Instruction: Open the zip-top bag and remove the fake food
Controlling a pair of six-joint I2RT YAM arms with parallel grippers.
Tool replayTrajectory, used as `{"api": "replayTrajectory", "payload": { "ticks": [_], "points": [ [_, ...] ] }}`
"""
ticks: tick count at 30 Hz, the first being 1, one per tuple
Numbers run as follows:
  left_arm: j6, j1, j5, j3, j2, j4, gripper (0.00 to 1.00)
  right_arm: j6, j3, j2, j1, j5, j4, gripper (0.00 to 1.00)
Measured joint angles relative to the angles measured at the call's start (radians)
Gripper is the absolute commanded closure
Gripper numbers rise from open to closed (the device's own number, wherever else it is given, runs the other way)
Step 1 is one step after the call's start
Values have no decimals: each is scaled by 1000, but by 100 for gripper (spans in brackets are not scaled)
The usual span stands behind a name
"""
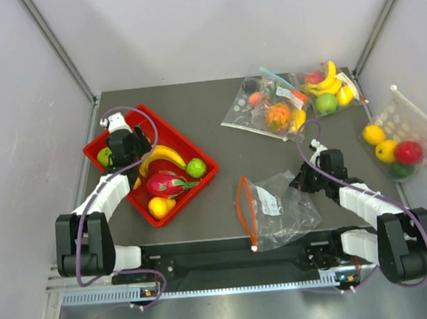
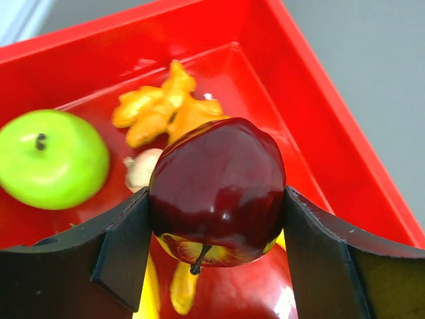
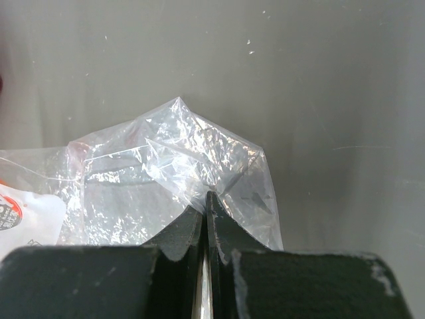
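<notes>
My left gripper [image 1: 124, 148] is shut on a piece of fake food, a dark red-purple toy apple [image 2: 219, 186], and holds it just above the red tray [image 1: 184, 139]. Under it lie a green apple [image 2: 53, 159], a knobby orange piece [image 2: 163, 109] and a small beige piece [image 2: 141, 169]. The zip-top bag [image 1: 280, 206] lies at the near middle of the table. Its orange-red zip strip [image 1: 244, 205] gapes open toward the left, and nothing coloured shows inside. My right gripper [image 1: 304, 178] is shut on the bag's far right corner [image 3: 166, 166] and pinches the plastic between its fingertips.
The tray also holds a banana [image 1: 165, 156], a pink dragon fruit [image 1: 164, 184], a small green cabbage [image 1: 196, 167] and a yellow piece [image 1: 160, 206]. Two other clear bags of fruit [image 1: 268, 107] [image 1: 330, 87] lie at the back right. A clear bag of fruit [image 1: 401, 141] sits against the right wall.
</notes>
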Motion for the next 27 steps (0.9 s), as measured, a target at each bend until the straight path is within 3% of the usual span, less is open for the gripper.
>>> {"api": "replayTrajectory", "payload": {
  "ticks": [3,5,6,7,17,27],
  "points": [
    [10,11,-22,7,20,3,24,0,0,0,0,-2,0,100],
    [18,14,-33,7,20,5,22,-1,0,0,0,-3,0,100],
    [24,14,-40,7,20,6,15,-1,0,0,0,-4,0,100],
    [28,14,-45,8,20,5,1,-1,0,0,0,-5,0,100],
    [34,14,-94,39,-19,-27,1,-7,0,0,0,-6,1,100],
    [26,14,-55,55,-184,-125,1,11,65,25,0,-19,6,100]
  ]
}}
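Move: The left hand holds the dark red fruit over the red tray; the free spot for it is about 9 cm below, some 2 cm left and 2 cm back. At that lower level the orange pieces lie about 2 cm ahead and 2 cm left of the hand, the garlic 4 cm left and 1 cm back, the green apple 10 cm left and 3 cm back, and the bananas 7 cm right and 5 cm back. From the right hand, which pinches the empty bag's corner, the spot is roughly 52 cm left, 14 cm ahead and 2 cm up. The left hand drifts about 2 cm to its left over the tray, staying nearly level, while its fingers spread fully and let go of the dark red fruit above the gap by the garlic and orange pieces; it then rises some 7 cm, away from the fruit, easing back about 2 cm with the fingers wide open and tipping slightly upward. The right hand keeps its pinch on the empty bag's corner and holds still until near the end, when it starts up and forward by about 2 cm each, drawing the bag along. ##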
